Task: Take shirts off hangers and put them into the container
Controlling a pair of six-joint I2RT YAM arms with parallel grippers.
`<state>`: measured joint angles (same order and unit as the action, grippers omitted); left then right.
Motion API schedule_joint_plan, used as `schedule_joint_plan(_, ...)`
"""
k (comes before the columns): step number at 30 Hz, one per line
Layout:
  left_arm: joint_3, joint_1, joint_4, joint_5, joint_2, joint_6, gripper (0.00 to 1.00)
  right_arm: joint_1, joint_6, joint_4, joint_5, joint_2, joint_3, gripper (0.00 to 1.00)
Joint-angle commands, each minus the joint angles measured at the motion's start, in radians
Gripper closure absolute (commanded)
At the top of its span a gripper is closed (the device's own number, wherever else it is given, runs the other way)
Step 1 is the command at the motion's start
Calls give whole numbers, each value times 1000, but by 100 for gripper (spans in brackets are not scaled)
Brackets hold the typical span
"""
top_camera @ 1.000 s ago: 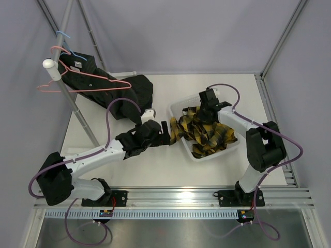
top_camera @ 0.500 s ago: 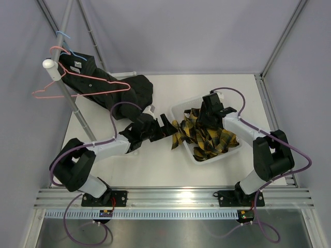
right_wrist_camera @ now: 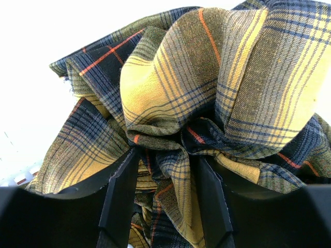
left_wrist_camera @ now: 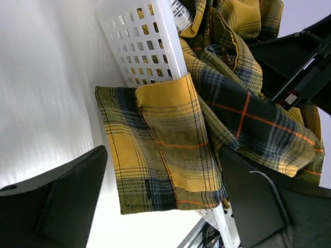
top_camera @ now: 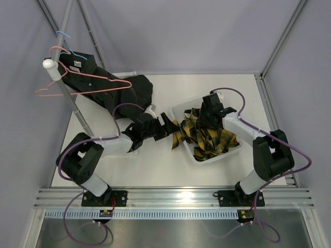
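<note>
The yellow-and-black plaid shirt [top_camera: 209, 137] lies bunched in the white lattice container [top_camera: 182, 105], and one sleeve cuff [left_wrist_camera: 160, 150] hangs out over the container's left wall [left_wrist_camera: 155, 46]. My left gripper [top_camera: 169, 128] is open, its fingers either side of that cuff without touching it [left_wrist_camera: 163, 206]. My right gripper [top_camera: 207, 120] is over the container, open, with loose plaid folds between its fingers [right_wrist_camera: 165, 206]. The black shirt [top_camera: 129, 93] hangs on a light blue hanger [top_camera: 98, 77] from the rail and trails onto the table.
A grey rail pole [top_camera: 72, 103] slants across the left side. It carries a bare pink hanger [top_camera: 44, 92] and a light blue hanger [top_camera: 64, 35]. Frame posts stand at the back corners.
The right gripper has opened and let go of the plaid shirt, which now rests in the container. The left arm has folded back, its gripper shifting slightly away from me beside the hanging cuff.
</note>
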<state>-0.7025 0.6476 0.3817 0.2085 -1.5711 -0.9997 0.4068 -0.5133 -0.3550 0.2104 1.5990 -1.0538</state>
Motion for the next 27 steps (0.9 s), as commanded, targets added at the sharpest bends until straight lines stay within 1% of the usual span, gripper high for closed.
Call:
schedule_joint_plan(1, -11, -9, 106, 58, -56, -33, 15, 1, 12, 16, 12, -7, 11, 45)
schedule_joint_plan(3, -17, -8, 157, 72, -101, -59, 24, 0, 13, 13, 18, -4, 11, 45)
schedule_joint_plan(4, -14, -8, 175, 90, -110, -66, 33, 0, 15, 10, 21, 2, 8, 46)
schedule_joint_plan(6, -11, -8, 216, 100, -136, -85, 38, 0, 18, 10, 23, 4, 11, 46)
schedule_joint_plan(7, -8, -8, 224, 104, -141, -89, 44, 0, 16, 13, 27, 4, 12, 45)
schedule_joint_plan(13, 34, -8, 235, 94, -109, -89, 50, 1, 13, 21, 26, 12, 14, 46)
schedule_joint_plan(14, 40, -8, 233, 91, -99, -88, 54, 1, 13, 19, 24, 13, 14, 46)
schedule_joint_plan(16, 58, -8, 218, 82, -66, -85, 58, 0, 13, 22, 24, 19, 14, 46)
schedule_joint_plan(19, 70, -8, 172, 62, -17, -71, 59, 1, 12, 21, 27, 26, 12, 46)
schedule_joint_plan(22, 75, -8, 143, 48, 16, -59, 64, 0, 9, 21, 27, 24, 14, 46)
schedule_joint_plan(27, 74, -8, 138, 46, 19, -56, 68, 1, 9, 19, 32, 22, 15, 46)
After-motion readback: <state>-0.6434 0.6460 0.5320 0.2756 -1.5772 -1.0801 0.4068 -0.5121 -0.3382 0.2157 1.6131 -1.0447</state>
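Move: The plaid shirt's sleeve end, hanging over the container's near-left rim, lies about 3 cm to the left hand's right, 3 cm back and some 3 cm below it. The container's middle is about 16 cm right and 2 cm back of the left hand, with the shirt's bulk in it 17 cm right and 4 cm back. From the right hand the sleeve end lies about 13 cm left and 10 cm back. Left fingers reach about 2 cm right, closing to pinch the overhanging sleeve, then ease back left, rising slightly. ##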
